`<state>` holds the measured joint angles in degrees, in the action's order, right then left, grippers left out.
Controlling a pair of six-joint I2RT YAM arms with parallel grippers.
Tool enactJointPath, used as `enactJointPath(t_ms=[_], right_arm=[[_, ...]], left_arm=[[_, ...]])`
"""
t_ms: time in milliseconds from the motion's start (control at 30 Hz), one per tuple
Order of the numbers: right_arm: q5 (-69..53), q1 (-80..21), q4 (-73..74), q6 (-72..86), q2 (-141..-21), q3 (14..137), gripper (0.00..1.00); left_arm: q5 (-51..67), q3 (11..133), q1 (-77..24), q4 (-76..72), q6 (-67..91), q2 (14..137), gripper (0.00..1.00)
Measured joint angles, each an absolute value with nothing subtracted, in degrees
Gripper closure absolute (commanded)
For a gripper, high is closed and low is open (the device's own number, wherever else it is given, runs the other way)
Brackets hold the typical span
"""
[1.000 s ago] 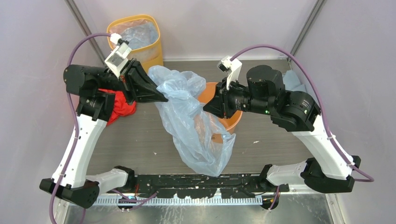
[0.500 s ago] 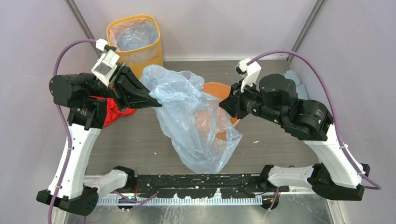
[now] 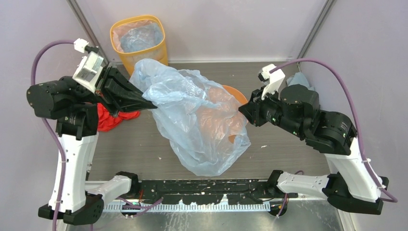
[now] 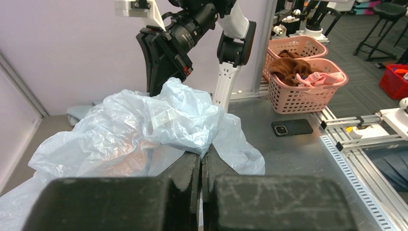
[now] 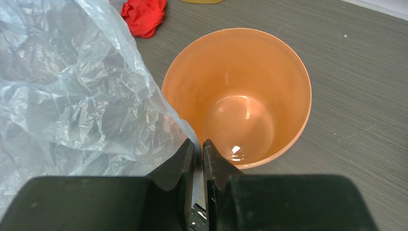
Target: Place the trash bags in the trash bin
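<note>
A pale blue see-through trash bag (image 3: pixel 192 120) hangs stretched between my two grippers. My left gripper (image 3: pixel 153 104) is shut on the bag's left edge, and in the left wrist view its fingers (image 4: pixel 200 154) pinch a fold of the bag (image 4: pixel 144 125). My right gripper (image 3: pixel 243 109) is shut on the bag's right edge; a thin strip of film runs between its tips (image 5: pixel 198 143). The round orange trash bin (image 5: pixel 293 67) stands upright and empty just beyond them, with the bag (image 5: pixel 72 96) to its left. From above, the bin (image 3: pixel 235 94) is mostly veiled by the bag.
A taller yellow bin (image 3: pixel 144 60) with a plastic liner stands at the back left. A red cloth (image 3: pixel 108 118) lies under my left arm and also shows in the right wrist view (image 5: pixel 144 14). Another pale blue piece (image 3: pixel 300 79) lies by the right wall.
Both grippers have drawn apart, the left one leftward and the right one rightward. The bag has spread wider between them and now covers more of the orange bin.
</note>
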<state>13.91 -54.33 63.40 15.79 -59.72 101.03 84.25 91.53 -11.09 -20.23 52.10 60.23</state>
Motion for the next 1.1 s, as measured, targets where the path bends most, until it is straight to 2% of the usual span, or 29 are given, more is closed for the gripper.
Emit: enactJointPath(t_ms=[367, 433, 467, 533, 600, 633, 733, 1100], right_arm=[[14.0, -54.3, 64.1, 16.4, -57.8, 98.3, 0.82], [14.0, -54.3, 64.2, 16.6, -57.7, 97.4, 0.79], [14.0, -54.3, 64.3, 16.6, -57.7, 97.1, 0.7], [13.6, -54.3, 64.5, 16.8, -57.5, 96.6, 0.38], [12.9, -54.3, 64.4, 17.4, -57.4, 96.5, 0.2], [12.4, -54.3, 64.4, 17.2, -57.3, 96.6, 0.15], [10.6, -54.3, 64.3, 17.3, -57.1, 98.0, 0.12], [1.7, -54.3, 56.9, 21.4, -64.0, 109.7, 0.12]], left_arm=[[84.7, 103.9, -10.7, -19.4, 52.3, 62.4, 1.0], [84.7, 106.1, -10.7, -19.4, 52.3, 62.8, 1.0], [84.7, 107.2, -10.7, -19.4, 52.3, 63.0, 1.0], [84.7, 108.6, -10.7, -19.4, 52.5, 63.3, 1.0], [84.7, 109.0, -10.7, -19.7, 52.7, 63.4, 1.0], [84.7, 108.9, -10.8, -20.0, 53.1, 63.4, 1.0], [84.8, 107.4, -10.9, -22.0, 54.9, 63.5, 1.0], [85.1, 100.9, -18.0, -28.3, 59.6, 63.5, 1.0]])
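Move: Both hands hold the trash bag over the table. The left pinches its gathered end, the right its rim, with the bag's middle about 8 cm right of the left hand, 3 ahead and 12 below. The orange bin's middle is roughly 6 cm ahead, 4 left and 28 below the right hand, and 14 ahead, 13 right and 42 below the left. From the left hand, the yellow bin lies some 44 ahead, 17 left and 42 below. The right hand sinks about 2 cm with the bag's rim still pinched, spreads its fingers wide to let the rim go, then lifts some 8 cm and swings left over the orange bin towards the hanging bag, its left side rolling up about 15 degrees. Meanwhile the left hand keeps its pinch on the gathered end and draws it up and back, away from the orange bin, rising about 5 cm before easing down a little and turning slightly clockwise. ##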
